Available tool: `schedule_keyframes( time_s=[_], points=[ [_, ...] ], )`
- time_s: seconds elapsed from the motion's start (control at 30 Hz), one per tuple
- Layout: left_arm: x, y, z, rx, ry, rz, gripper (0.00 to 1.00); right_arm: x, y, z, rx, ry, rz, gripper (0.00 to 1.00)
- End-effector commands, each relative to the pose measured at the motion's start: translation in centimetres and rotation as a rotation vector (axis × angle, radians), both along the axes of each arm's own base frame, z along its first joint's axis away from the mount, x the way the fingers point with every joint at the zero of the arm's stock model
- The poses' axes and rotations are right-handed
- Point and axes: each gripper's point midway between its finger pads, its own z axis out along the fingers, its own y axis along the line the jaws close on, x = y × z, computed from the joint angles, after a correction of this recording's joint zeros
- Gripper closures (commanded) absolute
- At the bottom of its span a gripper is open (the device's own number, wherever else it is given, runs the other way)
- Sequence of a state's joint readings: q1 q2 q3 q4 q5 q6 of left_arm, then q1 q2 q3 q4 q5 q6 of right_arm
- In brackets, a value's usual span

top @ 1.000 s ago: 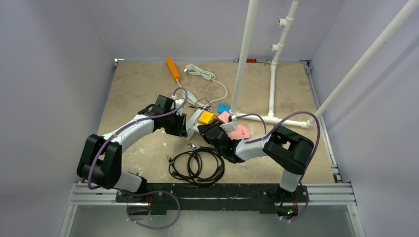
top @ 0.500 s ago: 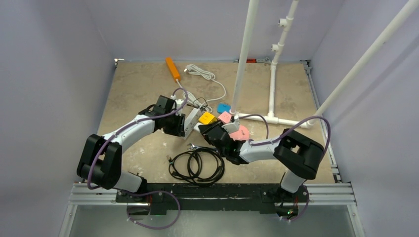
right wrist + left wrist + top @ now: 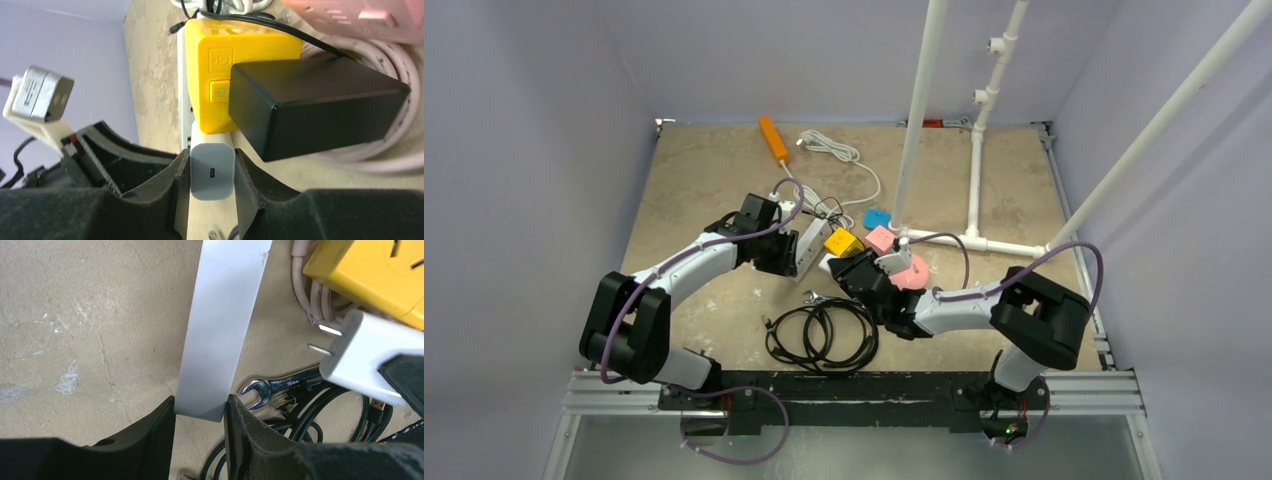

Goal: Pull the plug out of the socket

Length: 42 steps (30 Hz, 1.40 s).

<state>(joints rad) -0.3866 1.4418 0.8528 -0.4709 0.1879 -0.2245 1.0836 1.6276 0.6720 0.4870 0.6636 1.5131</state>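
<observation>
The socket is a long white power strip (image 3: 810, 243), also in the left wrist view (image 3: 225, 325). My left gripper (image 3: 790, 256) is shut on its near end (image 3: 200, 412). The plug is a white USB charger (image 3: 212, 170); my right gripper (image 3: 212, 176) is shut on it. In the left wrist view the plug (image 3: 370, 357) hangs to the right of the strip with both metal prongs bare and a gap between them and the strip. From above, the right gripper (image 3: 852, 274) sits just right of the strip.
A yellow cube adapter (image 3: 841, 240) with a black power brick (image 3: 320, 100) on it lies by the strip. Pink socket blocks (image 3: 910, 268) lie to the right. A wrench (image 3: 280, 385) and coiled black cable (image 3: 822, 335) lie nearer. White pipe frame (image 3: 974, 180) stands behind.
The right arm's elbow has swung to the right and its gripper has drawn the plug slightly away from the strip. The left arm holds the strip in place.
</observation>
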Motion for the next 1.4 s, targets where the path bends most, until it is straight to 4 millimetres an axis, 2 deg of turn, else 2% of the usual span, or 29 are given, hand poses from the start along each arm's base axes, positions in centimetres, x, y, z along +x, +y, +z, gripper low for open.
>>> schedule_keyframes(
  time_s=[0.0, 0.1, 0.2, 0.33, 0.43, 0.57, 0.7, 0.8, 0.87, 1.03, 1.23, 1.37],
  points=[
    [1.9, 0.2, 2.0, -0.002, -0.082, 0.034, 1.00, -1.4, -1.0, 3.5, -0.046, -0.103, -0.027, 1.00],
    [2.0, 0.2, 2.1, -0.002, -0.085, 0.036, 1.00, -3.4, -1.8, 5.4, -0.097, -0.167, 0.006, 1.00],
    [2.0, 0.3, 2.3, -0.001, -0.092, 0.040, 1.00, -4.5, -3.4, 6.4, -0.139, -0.190, 0.040, 1.00],
    [2.2, 0.5, 2.7, 0.003, -0.110, 0.049, 1.00, -4.5, -7.0, 9.1, -0.191, -0.267, 0.019, 1.00],
    [2.3, 0.5, 2.7, 0.005, -0.112, 0.052, 1.00, -3.2, -10.0, 9.8, -0.269, -0.279, -0.009, 1.00],
    [2.8, 1.2, 3.5, 0.018, -0.150, 0.084, 1.00, -0.6, -14.0, 9.4, -0.358, -0.292, -0.020, 1.00],
    [3.4, 2.3, 4.5, 0.034, -0.197, 0.132, 1.00, 1.4, -15.7, 8.0, -0.423, -0.286, 0.025, 1.00],
    [3.9, 3.4, 5.3, 0.050, -0.237, 0.178, 1.00, 2.4, -15.1, 6.6, -0.455, -0.279, 0.115, 1.00],
    [4.3, 4.5, 5.8, 0.071, -0.261, 0.218, 1.00, 2.7, -13.8, 5.7, -0.460, -0.275, 0.194, 1.00],
    [4.6, 7.5, 6.0, 0.190, -0.281, 0.310, 1.00, 2.2, -10.7, 3.4, -0.416, -0.269, 0.349, 1.00],
    [4.4, 10.8, 5.8, 0.328, -0.279, 0.404, 1.00, 2.0, -10.2, 1.1, -0.409, -0.236, 0.371, 1.00],
    [4.2, 12.2, 5.9, 0.395, -0.284, 0.450, 1.00, 1.9, -10.1, -0.3, -0.426, -0.210, 0.385, 1.00]
  ],
)
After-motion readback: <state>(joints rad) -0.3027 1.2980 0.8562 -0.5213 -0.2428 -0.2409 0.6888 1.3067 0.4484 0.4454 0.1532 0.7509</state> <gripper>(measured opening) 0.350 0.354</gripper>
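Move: The white plug, already out and held in the right gripper, goes towards the pink cube, about 5 cm ahead, 10 cm right and 6 cm below. The yellow cube is some 4 cm ahead and 2 cm right, a little lower; the pink disc about 16 cm right, 2 cm back and 8 cm down. From the left gripper, holding the power strip, the plug is roughly 6 cm right, 2 cm ahead and 3 cm higher; the yellow cube 9 cm right and 6 cm ahead. Keep the plug pinched and draw the right gripper back about 5 cm while rising, swing it high to the right and forward, then bring it down, easing back left, to just short of the pink cube, rolling its left side down. Keep hold of the strip with the left gripper, lift it a little and carry it about 10 cm left, turning the fingers to point ahead. ##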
